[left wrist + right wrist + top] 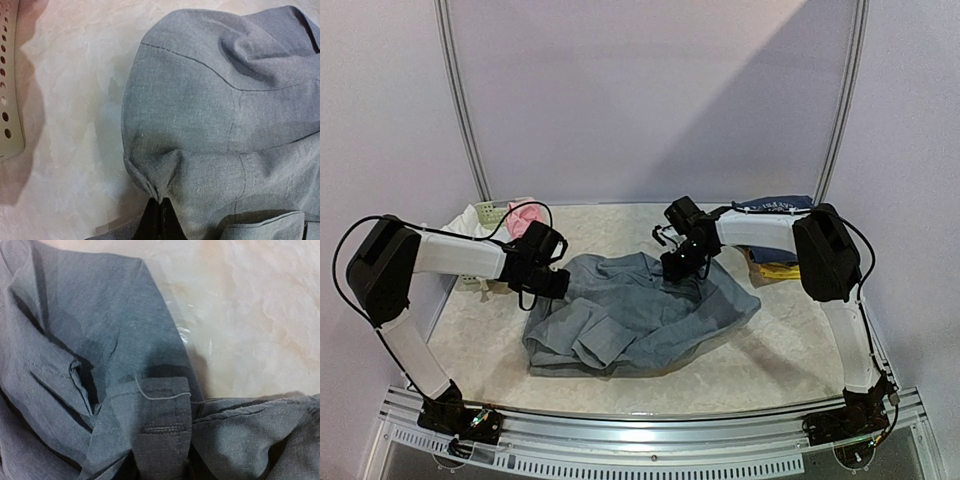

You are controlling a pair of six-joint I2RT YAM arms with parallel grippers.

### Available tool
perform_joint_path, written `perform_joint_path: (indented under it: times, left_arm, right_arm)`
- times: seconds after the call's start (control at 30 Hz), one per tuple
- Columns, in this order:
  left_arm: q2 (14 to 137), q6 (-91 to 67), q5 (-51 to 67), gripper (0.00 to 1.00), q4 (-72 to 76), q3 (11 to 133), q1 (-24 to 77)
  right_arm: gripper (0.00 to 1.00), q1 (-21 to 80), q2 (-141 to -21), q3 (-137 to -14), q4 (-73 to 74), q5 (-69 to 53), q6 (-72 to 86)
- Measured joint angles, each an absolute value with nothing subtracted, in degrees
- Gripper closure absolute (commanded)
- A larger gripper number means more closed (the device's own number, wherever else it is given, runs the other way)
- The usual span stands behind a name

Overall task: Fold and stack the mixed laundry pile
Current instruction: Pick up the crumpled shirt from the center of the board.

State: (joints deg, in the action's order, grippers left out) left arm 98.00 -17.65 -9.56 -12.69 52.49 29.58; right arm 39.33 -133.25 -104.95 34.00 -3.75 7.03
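Note:
The grey shirt lies crumpled in the middle of the table. My left gripper is shut on a pinched fold at its left edge; in the left wrist view its dark fingers meet on the fold of shirt. My right gripper sits at its far edge. There the tab with a buttonhole runs down between the right gripper jaws, which are closing on it from both sides. A navy tee lies at the back right. Pink and white pieces are at the back left.
A pale-green lattice basket stands at the back left, close to my left arm; its wall shows beside the shirt. A yellow cloth lies under the right forearm. Straight metal posts rise at the back.

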Motion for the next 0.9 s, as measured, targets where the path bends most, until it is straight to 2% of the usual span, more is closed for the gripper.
perform_joint_path:
  times: [0.33, 0.9]
  left_arm:
    - [97.5, -17.8, -9.9, 1.0, -12.6, 51.2, 29.6]
    - [94.6, -18.3, -11.6, 1.0, -12.9, 50.0, 29.6]
  right_arm:
    - [1.0, 39.3, -128.3, -103.6, 33.8, 2.5, 8.4]
    - [1.0, 35.8, -107.1, -88.9, 31.4, 23.0, 13.4]
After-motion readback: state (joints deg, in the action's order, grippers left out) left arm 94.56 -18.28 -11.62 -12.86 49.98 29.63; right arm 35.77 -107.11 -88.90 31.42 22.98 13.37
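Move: The shirt's buttonhole tab already sits between the right hand's half-closed fingers. The crumpled shirt's middle is about 10 cm back from that hand and 7 cm to its left, a touch lower, and the folded stack stands some 25 cm to the right and 8 cm ahead. For the left hand, which holds the shirt's left edge, the tab is roughly 22 cm to the right, 3 cm ahead and about level. Up and to the right goes the right hand, once its fingers have finished closing on the tab: mostly straight up at first, then swinging right toward the folded stack, about 14 cm up and 13 cm across, while the wrist tips its fingers forward and turns some 25 degrees clockwise. The left hand keeps its pinch on the shirt's left edge, staying within about a centimetre. ##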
